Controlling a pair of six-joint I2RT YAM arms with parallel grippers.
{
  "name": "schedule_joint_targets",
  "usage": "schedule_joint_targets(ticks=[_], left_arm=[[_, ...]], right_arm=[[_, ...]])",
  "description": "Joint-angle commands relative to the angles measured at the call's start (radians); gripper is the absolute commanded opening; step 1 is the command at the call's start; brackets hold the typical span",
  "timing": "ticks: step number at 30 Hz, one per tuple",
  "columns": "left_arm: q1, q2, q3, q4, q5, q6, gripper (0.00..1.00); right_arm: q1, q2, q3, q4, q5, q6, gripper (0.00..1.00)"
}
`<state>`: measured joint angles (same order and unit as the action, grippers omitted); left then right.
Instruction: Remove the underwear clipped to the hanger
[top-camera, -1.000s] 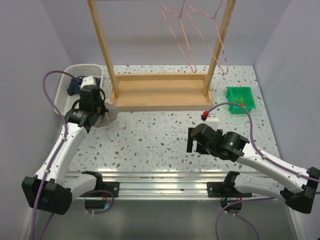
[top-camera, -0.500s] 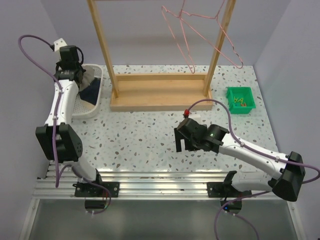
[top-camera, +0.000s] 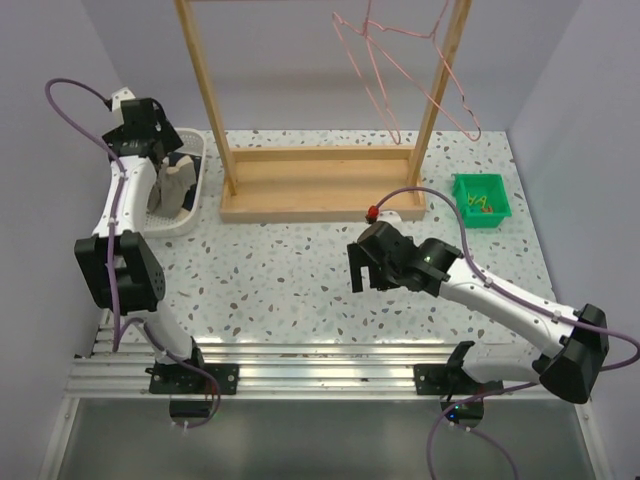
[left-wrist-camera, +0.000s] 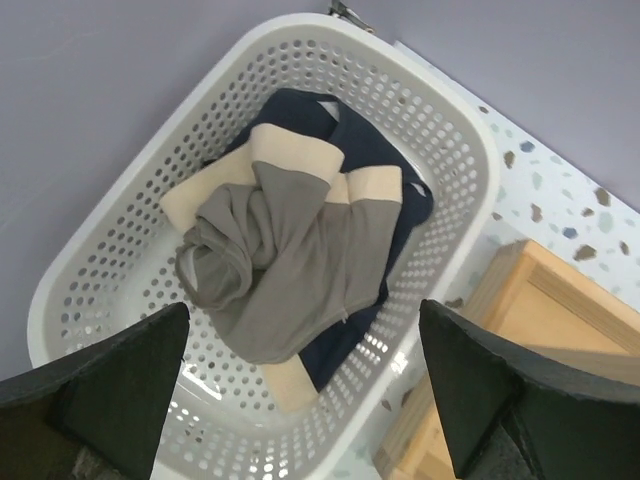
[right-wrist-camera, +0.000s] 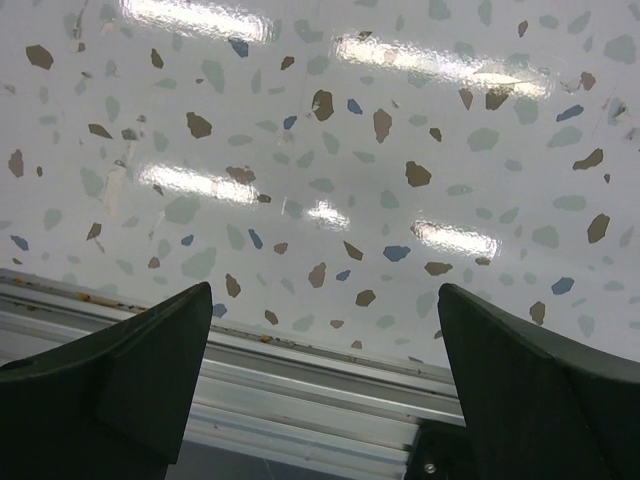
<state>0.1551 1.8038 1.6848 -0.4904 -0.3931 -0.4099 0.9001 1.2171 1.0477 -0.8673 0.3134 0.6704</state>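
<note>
Two pairs of underwear lie in the white basket (left-wrist-camera: 480, 170). The grey pair (left-wrist-camera: 290, 270) with a beige waistband is crumpled on top of the dark navy pair (left-wrist-camera: 385, 150). My left gripper (left-wrist-camera: 305, 315) hangs open above them, touching neither. From above, the left gripper (top-camera: 158, 150) is over the basket (top-camera: 190, 215) at the far left, with grey cloth (top-camera: 172, 185) below it. Bare pink wire hangers (top-camera: 440, 90) hang on the wooden rack. My right gripper (top-camera: 362, 278) stands open and empty over the table's middle; its wrist view shows the gripper (right-wrist-camera: 325, 290) above speckled tabletop.
The wooden rack's base (top-camera: 320, 185) sits at the back centre between two upright posts. A small green tray (top-camera: 482, 200) with clips is at the back right. A metal rail (right-wrist-camera: 300, 400) runs along the table's near edge.
My left gripper has opened over the basket and the grey underwear has dropped from it onto the navy pair. The right arm shifted only slightly. The hangers swayed a little.
</note>
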Motion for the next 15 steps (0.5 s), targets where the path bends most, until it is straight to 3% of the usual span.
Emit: schedule_joint_targets(ticks=[1, 9, 12, 15], left_arm=[[0.003, -0.144, -0.04, -0.019, 0.126, -0.03, 1.0], [-0.019, -0.521, -0.378, 0.144, 0.722, -0.075, 1.0], [-0.038, -0.609, -0.438, 0.159, 0.883, -0.083, 1.0], [-0.101, -0.658, -0.453, 0.165, 0.954, -0.09, 1.0]], right_arm=[[-0.007, -0.022, 0.078, 0.027, -0.008, -0.049, 0.98], [-0.01, -0.163, 0.117, 0.056, -0.118, -0.057, 0.98], [-0.009, -0.205, 0.159, -0.01, -0.111, -0.022, 0.98], [-0.01, -0.255, 0.202, -0.047, -0.074, -0.015, 0.98]])
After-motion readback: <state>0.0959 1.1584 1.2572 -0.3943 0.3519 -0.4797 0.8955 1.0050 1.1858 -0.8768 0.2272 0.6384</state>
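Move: Just below the empty left hand, the grey underwear it let go of lies in the white basket, about 18 cm down, some 4 cm to the right and 2 cm nearer the base. The navy underwear lies under the grey one at nearly the same spot, a little lower. The foot of the stand's left post is about 18 cm to the hand's right, nearly level with it. From the right hand the grey underwear lies about 26 cm ahead, 42 cm left and 10 cm lower. Backing away from the white basket with fingers still wide open and empty, the left hand sweeps about 17 cm right, 12 cm back and 10 cm up, speeding up, while it turns some 40 degrees clockwise and its fingers tip up towards level. The right hand, open too, rises about 10 cm clear of the table almost on the spot, its left side rolling up and its fingers tipping up a little. ##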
